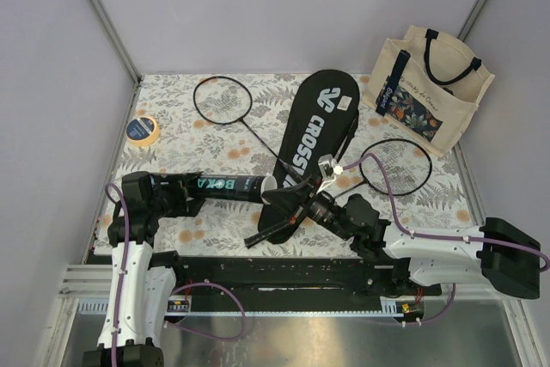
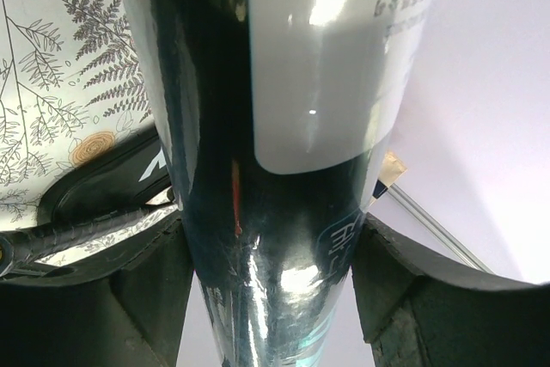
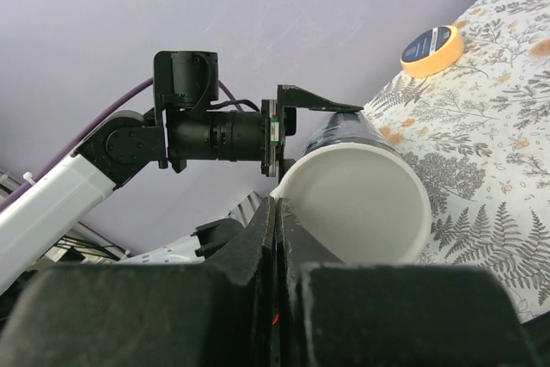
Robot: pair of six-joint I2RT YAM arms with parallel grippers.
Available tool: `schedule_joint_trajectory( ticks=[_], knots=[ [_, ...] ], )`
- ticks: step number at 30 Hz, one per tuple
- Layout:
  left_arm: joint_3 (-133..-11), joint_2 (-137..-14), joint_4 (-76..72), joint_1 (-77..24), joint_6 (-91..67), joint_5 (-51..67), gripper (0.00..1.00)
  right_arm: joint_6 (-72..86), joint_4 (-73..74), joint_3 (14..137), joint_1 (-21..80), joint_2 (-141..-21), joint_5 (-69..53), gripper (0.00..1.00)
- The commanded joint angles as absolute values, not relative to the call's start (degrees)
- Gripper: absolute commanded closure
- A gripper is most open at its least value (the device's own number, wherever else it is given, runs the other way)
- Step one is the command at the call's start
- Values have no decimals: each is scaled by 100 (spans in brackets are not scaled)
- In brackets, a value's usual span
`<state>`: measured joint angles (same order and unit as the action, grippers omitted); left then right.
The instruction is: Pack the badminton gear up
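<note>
My left gripper [image 1: 185, 192] [image 2: 271, 251] is shut on the black tube [image 1: 225, 185] [image 2: 275, 169] with teal lettering, one finger pressed to each side, and holds it tilted, its white end raised. The tube's white end [image 1: 268, 182] [image 3: 357, 204] faces my right gripper [image 1: 282, 198] [image 3: 275, 205], which is shut with nothing visible between its fingers; its tips touch the white rim. The long black bag [image 1: 314, 122] marked "CROSSWAY" lies in the middle. One racket [image 1: 222, 99] lies at the back left, another [image 1: 395, 166] to the right. No shuttlecock is clearly visible.
A cream tote bag [image 1: 430, 83] with dark handles stands at the back right corner. A yellow-rimmed tape roll [image 1: 142, 129] [image 3: 432, 49] lies at the far left by the wall. Grey walls enclose the flowered table [image 1: 215, 139] on three sides.
</note>
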<state>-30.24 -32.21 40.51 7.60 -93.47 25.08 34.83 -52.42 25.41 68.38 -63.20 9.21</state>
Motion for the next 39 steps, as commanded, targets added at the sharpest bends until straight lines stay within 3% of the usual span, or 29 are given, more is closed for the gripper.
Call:
schedule_joint_trajectory(
  ticks=[1,29,34,39],
  knots=[
    [-3252,-3129,3612,756,-9413,2883,75,3595,-5713,2487,6917,-6434,677,100],
    [-3261,-3041,3401,747,-9457,3234,75,3797,-5933,2417,6908,-6803,571,100],
    [-3217,-3041,3401,756,-9457,3208,75,4078,-5328,2443,6900,-6338,869,76],
    [-3164,-2988,3401,756,-9483,3164,75,4087,-4528,2549,6908,-5670,1072,69]
  ],
)
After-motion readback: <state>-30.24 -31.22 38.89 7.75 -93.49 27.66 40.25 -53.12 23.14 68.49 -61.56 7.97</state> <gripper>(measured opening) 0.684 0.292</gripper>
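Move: Just ahead of the right hand's closed fingertips is the white cap of the shuttle tube, its middle about 3 cm forward, 2 cm left and 1 cm below. The nearer racket's handle lies on the table some 25 cm below, about 2 cm ahead and 1 cm left; the racket case's middle is about 24 cm forward and 10 cm right at table height. From the left hand, gripping the tube, the cap is roughly 20 cm right, level fore-and-aft, and 7 cm higher. Working closed fingertips against the near side of the tube's white cap, the right hand creeps back about 1 cm and turns a few degrees counter-clockwise, then opens its fingers to roughly a third as it eases barely 1 cm rightward off the cap and tips slightly. The left hand keeps its grip on the tube and rises about 1 cm near the end. ##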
